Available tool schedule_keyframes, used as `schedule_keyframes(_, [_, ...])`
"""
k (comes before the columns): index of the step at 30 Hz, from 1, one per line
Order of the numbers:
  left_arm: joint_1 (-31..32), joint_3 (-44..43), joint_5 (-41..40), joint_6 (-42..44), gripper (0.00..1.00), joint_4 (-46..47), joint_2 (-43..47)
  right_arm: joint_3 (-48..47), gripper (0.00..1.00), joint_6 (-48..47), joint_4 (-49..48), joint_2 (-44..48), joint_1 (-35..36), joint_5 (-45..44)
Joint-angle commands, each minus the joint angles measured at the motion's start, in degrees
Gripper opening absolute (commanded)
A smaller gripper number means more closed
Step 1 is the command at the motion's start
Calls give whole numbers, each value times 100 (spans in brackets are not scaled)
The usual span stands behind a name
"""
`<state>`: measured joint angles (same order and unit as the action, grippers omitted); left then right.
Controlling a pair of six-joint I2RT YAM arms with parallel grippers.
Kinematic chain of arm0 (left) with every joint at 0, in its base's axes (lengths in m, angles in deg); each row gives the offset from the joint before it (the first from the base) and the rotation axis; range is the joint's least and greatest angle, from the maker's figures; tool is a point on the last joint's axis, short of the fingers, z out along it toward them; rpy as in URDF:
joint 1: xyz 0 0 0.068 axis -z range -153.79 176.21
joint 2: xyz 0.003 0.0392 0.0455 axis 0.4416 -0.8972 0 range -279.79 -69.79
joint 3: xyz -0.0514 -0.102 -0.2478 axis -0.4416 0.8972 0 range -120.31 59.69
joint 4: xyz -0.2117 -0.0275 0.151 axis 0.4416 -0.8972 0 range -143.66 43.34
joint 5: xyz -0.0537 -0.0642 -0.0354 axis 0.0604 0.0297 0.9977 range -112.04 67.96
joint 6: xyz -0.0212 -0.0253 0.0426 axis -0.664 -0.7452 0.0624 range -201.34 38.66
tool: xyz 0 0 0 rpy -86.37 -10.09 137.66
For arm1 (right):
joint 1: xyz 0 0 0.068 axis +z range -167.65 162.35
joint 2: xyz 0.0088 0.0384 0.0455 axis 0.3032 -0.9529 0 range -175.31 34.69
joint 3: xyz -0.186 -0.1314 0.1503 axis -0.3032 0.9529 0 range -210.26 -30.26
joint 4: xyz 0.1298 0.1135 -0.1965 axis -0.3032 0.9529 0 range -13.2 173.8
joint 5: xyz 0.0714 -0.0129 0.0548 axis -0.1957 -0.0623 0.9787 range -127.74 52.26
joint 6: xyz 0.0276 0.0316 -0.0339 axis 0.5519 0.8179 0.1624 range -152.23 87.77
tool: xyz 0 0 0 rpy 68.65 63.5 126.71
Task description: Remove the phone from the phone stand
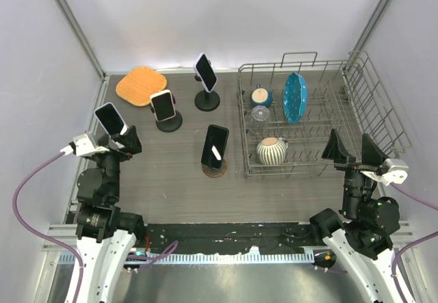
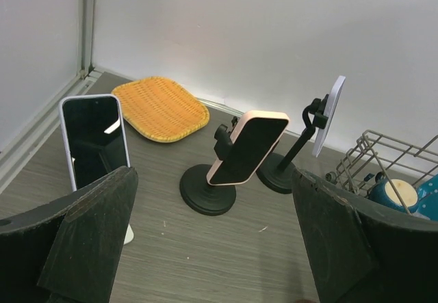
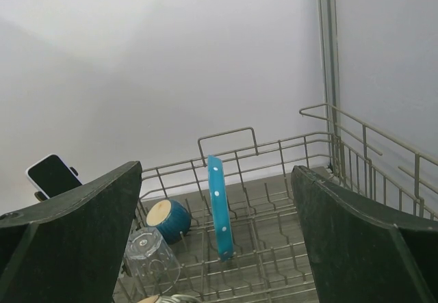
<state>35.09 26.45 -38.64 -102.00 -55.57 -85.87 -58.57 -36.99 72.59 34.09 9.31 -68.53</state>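
Several phones stand on stands on the table. A white-edged phone [image 1: 111,118] [image 2: 94,141] sits at the far left, just behind my left fingers [image 2: 89,234]. A pink phone [image 1: 162,104] [image 2: 248,147] rests on a black round-based stand [image 1: 169,122] [image 2: 207,190]. A pale phone [image 1: 205,72] [image 2: 330,115] tops a taller black stand [image 1: 207,100]. A black phone [image 1: 216,143] leans on a brown round stand [image 1: 214,169]. My left gripper [image 1: 122,139] [image 2: 212,248] is open and holds nothing. My right gripper [image 1: 354,149] [image 3: 215,248] hangs open by the rack, apart from all phones.
A wire dish rack [image 1: 356,111] [image 3: 321,152] at the right holds a blue spotted plate [image 1: 295,96] [image 3: 219,207], a blue cup [image 1: 261,96], an upturned glass [image 1: 260,115] and a striped mug [image 1: 271,150]. An orange woven mat [image 1: 142,85] [image 2: 161,107] lies at the back left.
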Motion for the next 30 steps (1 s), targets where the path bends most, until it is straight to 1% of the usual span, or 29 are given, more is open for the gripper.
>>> schedule_keyframes(1, [-80, -289, 210, -8, 100, -6, -71, -113, 96, 115, -36, 43, 37, -234])
schedule_keyframes(5, [-97, -420, 350, 28, 100, -172, -273, 1, 96, 115, -159, 43, 37, -297])
schedule_keyframes(11, [-89, -894, 868, -95, 100, -612, -975, 142, 96, 141, -335, 43, 29, -191])
schedule_keyframes(15, [-89, -1334, 1299, -350, 100, -1190, -1713, 142, 96, 150, -335, 51, 37, -165])
schedule_keyframes(16, [-89, -1439, 1448, -420, 100, -1297, -2089, 160, 96, 168, -353, 51, 37, -165])
schedule_keyframes(18, [-89, -1764, 1633, -640, 100, -1656, -2468, 177, 96, 185, -370, 51, 46, -147])
schedule_keyframes(20, [-45, -1975, 2002, -902, 100, -1798, -2926, 186, 96, 212, -370, 51, 37, -112])
schedule_keyframes(22, [200, -2020, 2125, -1044, 100, -1677, -3259, 195, 96, 238, -370, 43, 37, -68])
schedule_keyframes(23, [367, -2047, 1987, -1071, 100, -1545, -3366, 177, 96, 238, -370, 51, 37, -59])
schedule_keyframes(24, [829, -2090, 1759, -1054, 100, -1509, -3471, 177, 96, 238, -370, 43, 37, -42])
schedule_keyframes(26, [1411, -2309, 1206, -914, 100, -1526, -3883, 160, 96, 247, -344, 43, 37, -59])
schedule_keyframes(27, [1954, -2389, 664, -739, 100, -1535, -4042, 160, 96, 256, -335, 43, 37, -50])
schedule_keyframes(30, [2616, -2653, 71, -527, 100, -1474, -4544, 151, 96, 282, -309, 51, 37, -42])
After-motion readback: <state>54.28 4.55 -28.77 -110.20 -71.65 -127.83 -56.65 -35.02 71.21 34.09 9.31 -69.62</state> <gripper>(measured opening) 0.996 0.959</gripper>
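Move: The black phone on the wooden stand sits about 22 cm right of the left hand, 9 cm farther out and some 20 cm lower. The pink-edged phone is roughly 21 cm ahead and 5 cm right of that hand. The striped mug lies some 18 cm to the right of the black phone, level with it. From the right hand, the black phone is about 32 cm left, 13 cm ahead and 26 cm below. Swinging right by some 15 cm towards the black phone, the left hand also sinks about 8 cm. It goes forward about 6 cm with the drop and rightward drift, then sweeps mostly right with hardly any more reach. The fingers, wide open and empty, tip down about 35 degrees and turn clockwise some 25; they stay short of the phone. ##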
